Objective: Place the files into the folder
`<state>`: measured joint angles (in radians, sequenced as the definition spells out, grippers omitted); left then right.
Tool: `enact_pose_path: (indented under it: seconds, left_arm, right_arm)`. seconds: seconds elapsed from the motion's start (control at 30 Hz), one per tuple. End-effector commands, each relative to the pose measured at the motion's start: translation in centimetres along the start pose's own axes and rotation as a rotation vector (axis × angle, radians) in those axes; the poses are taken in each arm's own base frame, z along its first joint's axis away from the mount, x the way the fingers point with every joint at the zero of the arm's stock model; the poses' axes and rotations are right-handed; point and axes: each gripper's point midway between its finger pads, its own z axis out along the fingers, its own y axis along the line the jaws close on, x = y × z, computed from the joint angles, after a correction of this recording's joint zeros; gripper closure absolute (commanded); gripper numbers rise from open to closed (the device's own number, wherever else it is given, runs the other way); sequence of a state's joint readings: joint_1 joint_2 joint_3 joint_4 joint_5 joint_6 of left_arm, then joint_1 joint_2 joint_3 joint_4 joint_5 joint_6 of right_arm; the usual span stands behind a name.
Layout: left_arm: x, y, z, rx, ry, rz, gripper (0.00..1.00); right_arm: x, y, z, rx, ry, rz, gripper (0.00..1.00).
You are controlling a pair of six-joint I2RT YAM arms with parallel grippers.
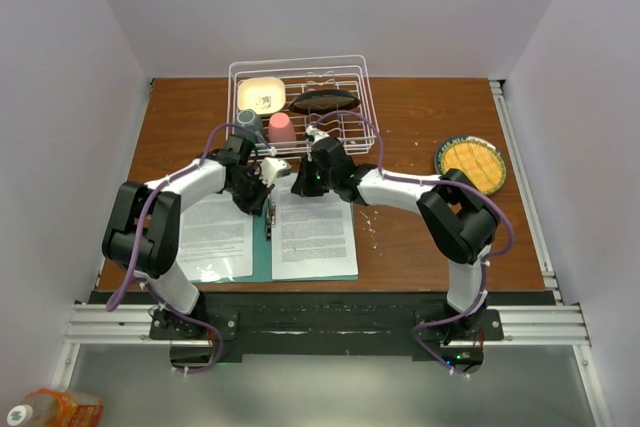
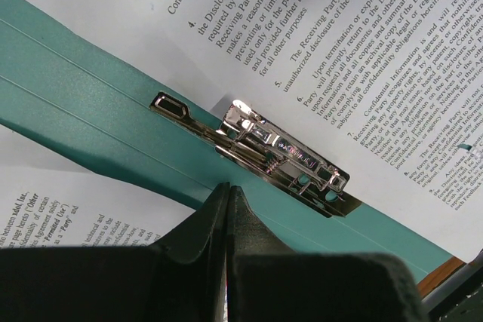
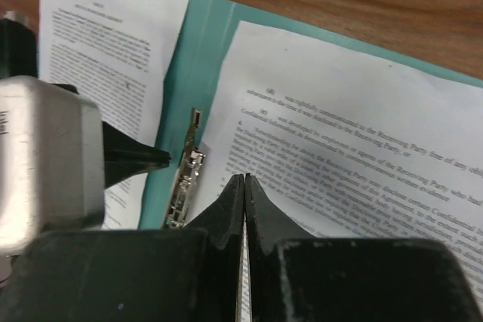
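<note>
The teal folder (image 1: 262, 257) lies open on the wooden table, its metal clip (image 2: 279, 157) at the spine. One printed sheet of the files (image 1: 215, 237) lies on the left half, another (image 1: 315, 237) on the right half. My left gripper (image 2: 228, 186) is shut, empty, its tips just above the teal spine (image 2: 75, 103) beside the clip. My right gripper (image 3: 244, 179) is shut too, its tips over the left part of the right sheet (image 3: 355, 148), a little right of the clip (image 3: 185, 179). The left gripper's fingers (image 3: 139, 160) point at the clip from the other side.
A white wire dish rack (image 1: 300, 97) stands behind the folder, holding a bowl, a pink cup (image 1: 282, 129) and a dark dish. A yellow plate (image 1: 471, 164) lies at the right. Both arms meet over the folder's far edge.
</note>
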<state>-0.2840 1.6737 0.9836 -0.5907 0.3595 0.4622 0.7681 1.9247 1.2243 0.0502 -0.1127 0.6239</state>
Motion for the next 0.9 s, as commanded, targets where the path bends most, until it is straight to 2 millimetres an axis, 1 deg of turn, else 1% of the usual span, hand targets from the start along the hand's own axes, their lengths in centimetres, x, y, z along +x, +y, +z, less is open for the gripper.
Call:
enact_pose_path:
  seconds: [0.0, 0.07, 0.13, 0.17, 0.23, 0.33, 0.43, 0.5, 0.53, 0.57, 0.6, 0.63, 0.67, 0.73, 0.77, 0.83, 0.87]
  left_arm:
    - [-1.6, 0.2, -0.7, -0.022, -0.058, 0.015, 0.96]
    - [-1.9, 0.2, -1.0, -0.028, -0.068, 0.018, 0.96]
    - [-1.9, 0.1, -1.2, -0.026, -0.068, 0.017, 0.96]
    - [-2.3, 0.2, -1.6, -0.032, -0.08, 0.017, 0.96]
    - [-2.6, 0.1, -2.0, -0.035, -0.092, 0.014, 0.96]
    - [-3.6, 0.1, -2.9, -0.046, -0.122, 0.009, 0.94]
    - [-4.8, 0.4, -3.9, -0.065, -0.149, 0.006, 0.91]
    - [-5.2, 0.3, -4.4, -0.068, -0.16, 0.0, 0.76]
    - [-5.7, 0.4, -4.6, -0.072, -0.174, 0.0, 0.64]
    - [-5.9, 0.6, -4.6, -0.075, -0.177, 0.0, 0.57]
    - [-6.0, 0.7, -4.5, -0.077, -0.178, -0.005, 0.56]
    - [-6.4, 1.0, -4.5, -0.086, -0.185, -0.015, 0.56]
    - [-6.3, 1.2, -4.0, -0.085, -0.179, -0.027, 0.56]
    - [-6.9, 1.8, -3.6, -0.098, -0.195, -0.051, 0.56]
    - [-6.7, 2.0, -2.9, -0.094, -0.184, -0.061, 0.57]
    - [-7.1, 2.4, -2.5, -0.1, -0.193, -0.078, 0.57]
    - [-7.0, 2.5, -1.9, -0.094, -0.183, -0.088, 0.57]
  right_arm:
    - [0.6, 1.5, 0.7, -0.095, -0.027, 0.051, 1.0]
    - [1.5, 0.7, 1.6, -0.093, -0.024, 0.078, 1.0]
    - [1.8, 0.7, 2.0, -0.109, -0.031, 0.093, 1.0]
    - [1.9, 0.7, 2.1, -0.123, -0.045, 0.106, 1.0]
    - [2.0, 0.3, 2.4, -0.109, -0.053, 0.115, 1.0]
    - [2.3, -0.5, 2.9, -0.081, -0.057, 0.124, 1.0]
    - [3.2, -1.6, 3.1, -0.043, -0.043, 0.137, 1.0]
    - [3.7, -2.3, 3.1, -0.024, -0.037, 0.141, 1.0]
    - [4.2, -2.7, 3.1, -0.011, -0.031, 0.145, 1.0]
    - [4.4, -2.9, 3.1, -0.004, -0.03, 0.145, 1.0]
    - [4.6, -3.2, 3.0, 0.003, -0.028, 0.146, 1.0]
    - [4.9, -3.5, 2.9, 0.014, -0.025, 0.148, 1.0]
    - [5.0, -3.6, 2.9, 0.019, -0.024, 0.152, 1.0]
    - [5.5, -4.1, 2.8, 0.032, -0.015, 0.159, 1.0]
    - [5.6, -4.2, 2.7, 0.038, -0.014, 0.161, 1.0]
    - [6.0, -4.4, 2.6, 0.049, -0.009, 0.169, 1.0]
    - [5.9, -4.5, 2.5, 0.056, -0.013, 0.172, 1.0]
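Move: The right file's middle lies about 6 cm back from the right hand, 4 cm to its right and 5 cm below. The metal clip in the spine is 8 cm to that hand's left and 3 cm back. From the left hand, shut beside the clip, the clip's middle is some 3 cm right, 1 cm back and just below; the left file's middle is 9 cm left and 5 cm back, the right file's 15 cm right and 4 cm back. The right file's upper part is met by the right hand's shut fingertips, which sink about 5 cm, easing back 1 cm, then stay on the sheet while the hand rolls slightly. The left hand waits, then lifts off the spine by the left file's inner edge, rising about 4 cm and going 4 cm forward and slightly right to above the clip's lever end, fingers opening nearly halfway. ##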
